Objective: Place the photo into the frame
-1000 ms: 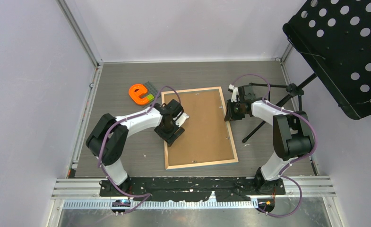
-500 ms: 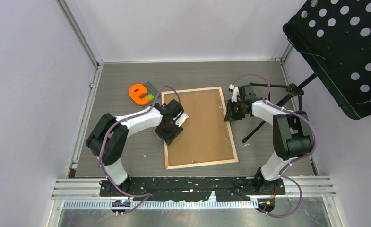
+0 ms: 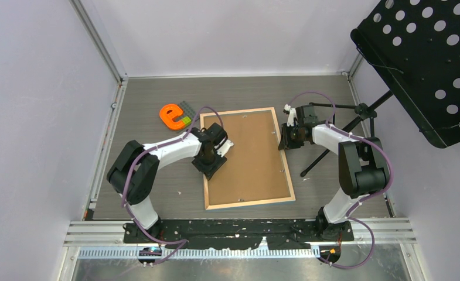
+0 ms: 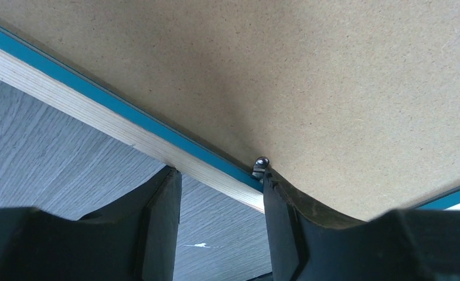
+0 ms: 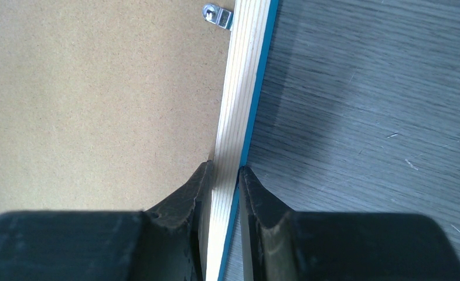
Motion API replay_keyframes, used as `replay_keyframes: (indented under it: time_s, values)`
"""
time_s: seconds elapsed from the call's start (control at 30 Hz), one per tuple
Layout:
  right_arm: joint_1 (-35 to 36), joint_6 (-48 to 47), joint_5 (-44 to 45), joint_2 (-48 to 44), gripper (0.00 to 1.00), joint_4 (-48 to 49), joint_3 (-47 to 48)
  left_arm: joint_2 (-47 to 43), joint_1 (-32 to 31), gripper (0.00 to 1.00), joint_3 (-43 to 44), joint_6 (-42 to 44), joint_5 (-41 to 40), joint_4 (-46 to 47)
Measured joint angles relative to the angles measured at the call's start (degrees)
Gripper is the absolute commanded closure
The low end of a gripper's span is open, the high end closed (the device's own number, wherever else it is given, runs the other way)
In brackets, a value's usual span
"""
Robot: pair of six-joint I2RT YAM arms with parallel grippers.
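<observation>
The frame (image 3: 248, 203) lies face down mid-table, with its light wood back up and a blue edge showing. The brown backing board (image 3: 251, 155) fills it. The photo is hidden. My left gripper (image 3: 211, 165) is open and straddles the left rail (image 4: 98, 114). Its inner finger (image 4: 286, 222) rests on the board (image 4: 309, 76), against a small metal tab (image 4: 260, 164). My right gripper (image 3: 284, 140) is shut on the right rail (image 5: 245, 76), one finger on the board side and one on the outer blue edge. Another tab (image 5: 218, 14) shows further along that rail.
An orange letter "e" (image 3: 171, 116) and a grey brick plate (image 3: 186, 109) lie left of the frame's far corner. A black perforated music stand (image 3: 426, 58) overhangs the right side, and its legs (image 3: 327, 153) reach the table by my right arm. Walls enclose the table.
My left gripper has stayed at the same spot on the left rail. The right gripper and the frame have not visibly moved.
</observation>
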Motion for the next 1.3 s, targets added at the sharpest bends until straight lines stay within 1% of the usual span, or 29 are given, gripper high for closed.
replay_keyframes:
  time_s: [0.17,0.3,0.43,0.6,0.83,0.93,1.13,1.3]
  values:
    - [-0.02,0.0,-0.02,0.02,0.94,0.02,0.0,-0.17,0.02,0.19,0.0,1.55,-0.59,0.44]
    - [-0.04,0.0,-0.07,0.02,0.94,0.02,0.0,-0.39,0.02,0.11,0.0,2.54,-1.2,1.07]
    - [-0.04,0.0,-0.09,0.02,0.94,0.02,0.0,-0.83,0.02,0.1,0.0,2.71,-1.66,1.29]
    - [-0.07,0.0,-0.11,0.02,0.94,0.02,0.0,-1.51,0.02,0.12,0.0,2.82,-2.25,1.51]
    - [-0.11,-0.02,-0.17,0.02,0.94,0.02,0.0,-1.53,0.76,0.11,0.09,3.06,-2.4,1.49]
    - [-0.15,-0.09,-0.26,0.02,0.94,0.02,0.0,-1.53,2.75,0.1,0.5,3.04,-0.76,1.46]
    - [-0.15,-0.61,-0.33,0.02,0.94,-0.04,0.0,-1.57,8.66,0.08,3.1,3.13,1.97,1.01]
    - [-0.15,-1.14,-0.44,-0.11,0.94,-0.15,-0.02,0.85,11.56,0.1,10.16,3.76,3.02,-1.14]
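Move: The next metal tab on the frame's left side, hidden under the wrist, should lie about 13 cm ahead of the left hand and 1 cm to its left, near fingertip height. The near tab is right at its fingers. The frame's near-left corner lies some 11 cm back and 1 cm left; the orange letter is roughly 22 cm ahead, 11 cm left. From the right hand, the next tab lies about 24 cm left and 3 cm ahead. The left hand opens off the near tab, then goes 8 cm forward towards the next, rising 4 cm. ##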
